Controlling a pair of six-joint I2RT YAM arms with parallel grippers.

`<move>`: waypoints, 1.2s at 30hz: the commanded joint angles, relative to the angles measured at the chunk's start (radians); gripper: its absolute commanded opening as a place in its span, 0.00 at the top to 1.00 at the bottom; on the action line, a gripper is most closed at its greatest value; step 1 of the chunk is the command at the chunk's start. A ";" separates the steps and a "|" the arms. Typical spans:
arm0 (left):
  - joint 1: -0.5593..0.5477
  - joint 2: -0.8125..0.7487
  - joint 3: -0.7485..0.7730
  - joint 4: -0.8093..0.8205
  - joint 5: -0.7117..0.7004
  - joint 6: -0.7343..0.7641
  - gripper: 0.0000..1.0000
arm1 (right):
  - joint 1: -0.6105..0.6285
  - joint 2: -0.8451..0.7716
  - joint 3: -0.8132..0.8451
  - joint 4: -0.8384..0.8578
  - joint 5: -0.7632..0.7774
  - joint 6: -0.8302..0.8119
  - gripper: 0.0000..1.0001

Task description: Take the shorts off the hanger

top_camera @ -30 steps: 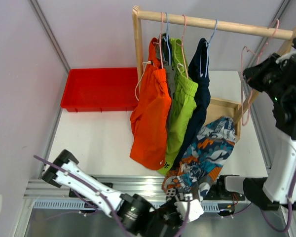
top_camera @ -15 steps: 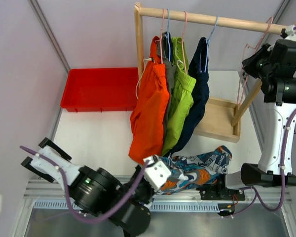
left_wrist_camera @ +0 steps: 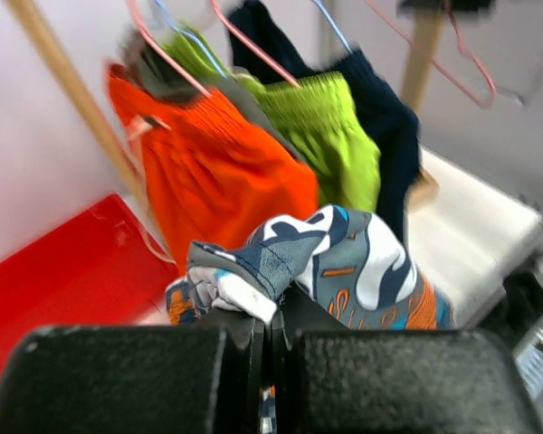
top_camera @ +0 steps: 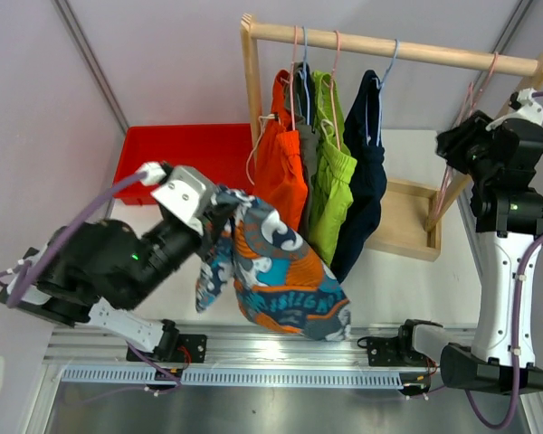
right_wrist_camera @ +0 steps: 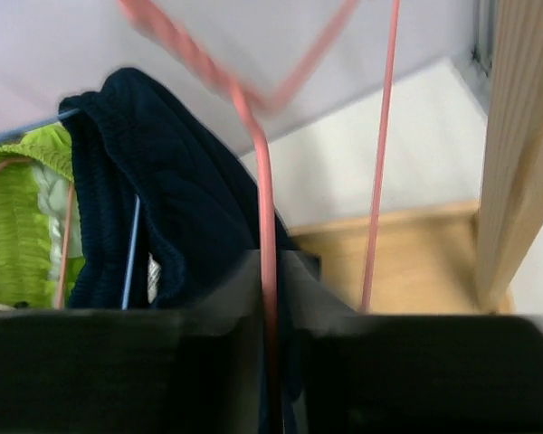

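Note:
My left gripper (top_camera: 219,206) is shut on the blue/orange/white print shorts (top_camera: 281,280) and holds them in the air over the table's left-middle; they show in the left wrist view (left_wrist_camera: 344,262) too. Orange shorts (top_camera: 281,172), grey shorts (top_camera: 309,136), lime green shorts (top_camera: 330,176) and dark navy shorts (top_camera: 366,163) hang on hangers from the wooden rail (top_camera: 407,50). My right gripper (top_camera: 462,145) is shut on an empty pink hanger (right_wrist_camera: 267,226) that hangs at the rail's right end (top_camera: 471,99).
A red tray (top_camera: 190,149) lies at the back left, partly behind my left arm. The wooden rack's base (top_camera: 407,221) sits on the white table at the right. Purple cables trail from both arms.
My left arm has swung up and to the left from the near edge, carrying the print shorts off the table into the air. My right gripper stayed on the pink hanger.

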 commanded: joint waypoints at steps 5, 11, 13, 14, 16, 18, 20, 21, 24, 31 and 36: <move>0.189 -0.012 0.078 0.378 -0.019 0.487 1.00 | -0.007 -0.004 -0.089 -0.089 -0.006 -0.023 0.01; 0.555 0.050 0.076 0.229 0.216 0.373 1.00 | -0.008 -0.044 -0.144 -0.083 -0.018 -0.026 0.01; 0.675 0.092 0.075 0.185 0.297 0.311 1.00 | -0.008 -0.058 -0.167 -0.079 -0.028 -0.029 0.01; 0.797 0.100 0.078 0.181 0.387 0.291 1.00 | -0.008 -0.067 -0.173 -0.079 -0.031 -0.029 0.01; 0.908 0.114 0.079 0.190 0.452 0.244 1.00 | -0.008 -0.092 -0.190 -0.082 -0.032 -0.029 0.01; 1.051 0.145 0.113 0.203 0.479 0.213 1.00 | -0.008 -0.128 -0.207 -0.085 -0.029 -0.029 0.01; 1.190 0.206 0.199 0.166 0.547 0.181 1.00 | -0.009 -0.154 -0.245 -0.080 -0.035 -0.026 0.01; 1.243 0.238 0.238 0.145 0.590 0.137 1.00 | -0.008 -0.167 -0.261 -0.077 -0.040 -0.024 0.01; 1.422 0.379 0.503 0.105 0.765 0.066 1.00 | -0.008 -0.214 -0.310 -0.057 -0.058 -0.007 0.01; 1.597 0.536 0.590 0.379 0.804 0.047 1.00 | 0.033 -0.236 -0.354 -0.040 -0.088 -0.001 0.01; 1.633 0.613 0.581 0.509 0.773 0.073 1.00 | 0.077 -0.259 -0.393 -0.027 -0.041 -0.023 0.00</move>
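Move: The left hand holds the patterned shorts high; the red tray lies about 40 cm ahead of it, 22 cm left and 48 cm below, and the orange shorts hang roughly 25 cm ahead, 11 cm right and 15 cm lower. The right hand has the emptied pink hanger at its fingertips, reaching about 2 cm ahead, 2 cm right and 3 cm up; the navy shorts hang some 8 cm ahead, 12 cm left and 8 cm lower. Keeping its pinch on the patterned shorts, the left hand carries them forward about 33 cm and 20 cm left, rising at first, dipping midway and rising again, while it turns some 50 degrees counter-clockwise to come high over the red tray. The right hand opens wide and drops quickly about 8 cm to let go of the pink hanger, then eases back, slightly left and a little lower, fingers tipped down about 10 degrees. ##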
